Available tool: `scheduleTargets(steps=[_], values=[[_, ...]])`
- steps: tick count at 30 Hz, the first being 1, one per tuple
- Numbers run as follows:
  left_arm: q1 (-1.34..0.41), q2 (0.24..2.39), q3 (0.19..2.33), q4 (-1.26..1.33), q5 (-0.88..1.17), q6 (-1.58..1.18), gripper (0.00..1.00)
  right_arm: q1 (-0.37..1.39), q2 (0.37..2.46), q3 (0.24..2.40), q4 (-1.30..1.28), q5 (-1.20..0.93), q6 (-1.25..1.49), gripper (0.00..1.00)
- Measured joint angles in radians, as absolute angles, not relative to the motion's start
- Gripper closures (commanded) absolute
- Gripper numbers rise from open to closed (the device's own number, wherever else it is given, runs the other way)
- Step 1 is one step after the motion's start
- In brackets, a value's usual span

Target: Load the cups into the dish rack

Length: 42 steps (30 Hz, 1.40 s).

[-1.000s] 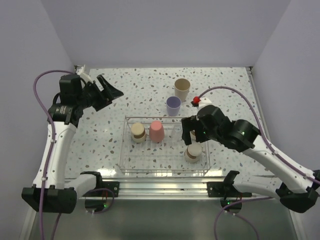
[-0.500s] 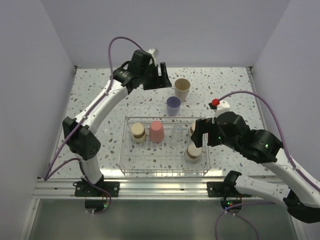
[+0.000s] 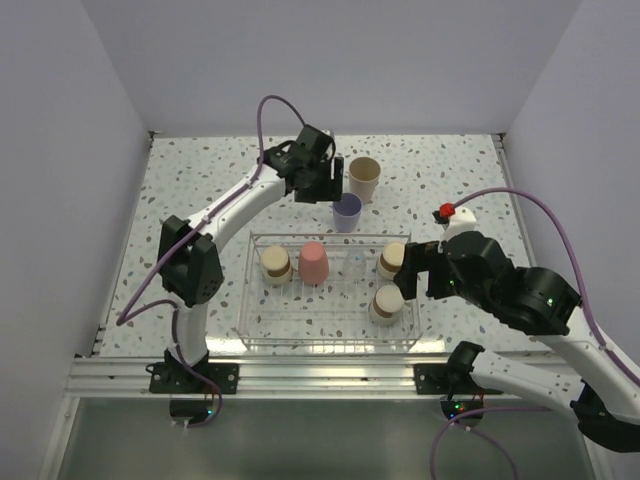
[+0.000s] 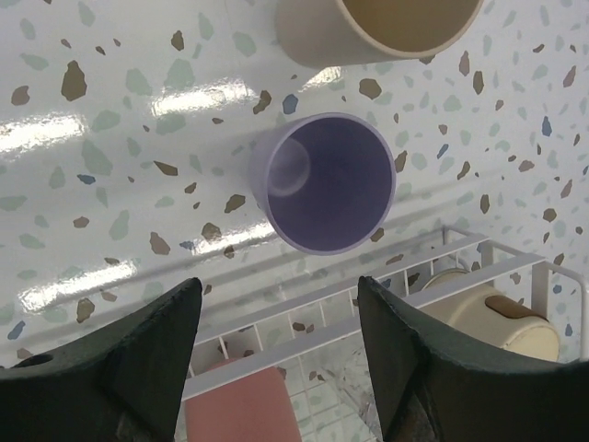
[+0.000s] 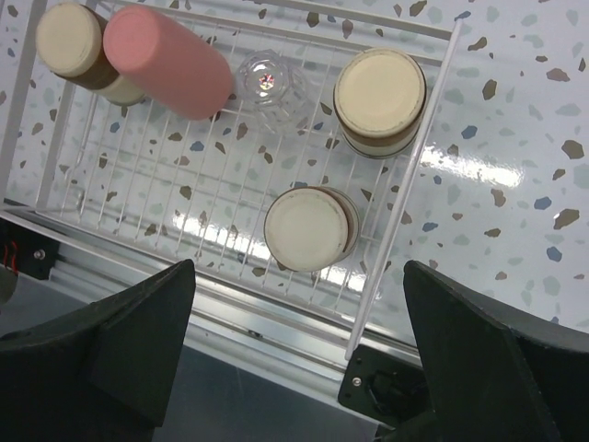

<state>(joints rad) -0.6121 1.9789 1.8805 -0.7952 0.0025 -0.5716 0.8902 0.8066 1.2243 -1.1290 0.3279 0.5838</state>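
The dish rack [image 3: 250,300] holds three cream cups with brown bands [image 3: 276,264] [image 3: 391,260] [image 3: 386,303], a pink cup [image 3: 313,262] and a clear cup [image 3: 352,262], all upside down. A lavender cup [image 3: 347,211] and a beige cup [image 3: 364,178] stand upright on the table behind it. My left gripper [image 3: 330,190] hovers open just above the lavender cup [image 4: 324,182], its jaws [image 4: 278,285] empty over the rack's far bar [image 4: 322,343]. My right gripper [image 3: 410,272] hangs wide open and empty above the rack's right end [image 5: 405,184], over one cream cup [image 5: 311,228].
The speckled table [image 3: 200,200] is walled at the back and on both sides. An aluminium rail [image 3: 330,375] runs along the near edge just below the rack. The beige cup [image 4: 377,28] stands close behind the lavender one.
My left arm swung from the far left across to the back middle, over the lavender cup, its jaws narrowing slightly. My right gripper drew back to the right, off the cream cups.
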Motion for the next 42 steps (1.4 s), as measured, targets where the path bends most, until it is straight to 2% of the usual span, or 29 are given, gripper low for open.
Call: scheduleTargets(steps=[5, 11, 12, 14, 15, 17, 18, 21, 33, 42], values=[[-0.623, 2.006, 1.850, -0.771, 0.002, -0.571, 0.29, 0.890, 0.811, 1.224, -1.137, 0.328, 0.584, 0.02], [-0.624, 2.098, 1.856, -0.736, 0.002, -0.573, 0.36, 0.890, 0.814, 1.224, -1.142, 0.328, 0.583, 0.02], [-0.624, 2.115, 1.861, -0.735, 0.003, -0.574, 0.43, 0.890, 0.814, 1.224, -1.145, 0.327, 0.583, 0.02], [-0.624, 2.145, 1.880, -0.733, 0.003, -0.578, 0.49, 0.890, 0.813, 1.224, -1.151, 0.328, 0.583, 0.02], [-0.624, 2.164, 1.896, -0.733, 0.003, -0.582, 0.63, 0.890, 0.813, 1.224, -1.153, 0.328, 0.583, 0.02], [-0.624, 2.186, 1.920, -0.731, 0.003, -0.588, 0.75, 0.890, 0.813, 1.224, -1.158, 0.328, 0.583, 0.02], [-0.624, 2.195, 1.930, -0.731, 0.001, -0.589, 0.87, 0.890, 0.813, 1.224, -1.159, 0.328, 0.583, 0.02], [-0.625, 2.204, 1.953, -0.730, 0.002, -0.593, 1.00, 0.890, 0.813, 1.224, -1.160, 0.329, 0.583, 0.02], [-0.623, 2.173, 1.969, -0.746, -0.038, -0.583, 1.00, 0.890, 0.838, 1.224, -1.149, 0.331, 0.553, 0.02], [-0.576, 1.838, 1.833, -0.740, -0.030, -0.583, 1.00, 0.890, 0.929, 1.283, -1.102, 0.316, 0.498, 0.02]])
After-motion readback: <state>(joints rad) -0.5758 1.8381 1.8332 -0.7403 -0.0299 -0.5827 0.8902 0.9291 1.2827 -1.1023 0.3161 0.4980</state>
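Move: The purple cup stands upright on the table some 3 cm ahead of the open left hand, about 6 cm to its right and roughly 10 cm below. The beige cup is about 8 cm farther out than the purple one and 4 cm more to the right. Behind, in the rack, the pink cup sits about 8 cm back and 2 cm left of the left hand, the clear glass 8 cm back and 8 cm right. From the right hand the purple cup is roughly 25 cm ahead, 13 cm left and 19 cm below. The left fingers shut almost fully on the purple cup's wall, on its left side, pinching it after the hand sinks about 8 cm and edges forward and right towards the cup. The hand then lifts the cup some 14 cm, drifting back and left, faster towards the end, with the fingers kept shut. The empty, open right hand barely stirs, then late on eases a couple of centimetres left and forward. ##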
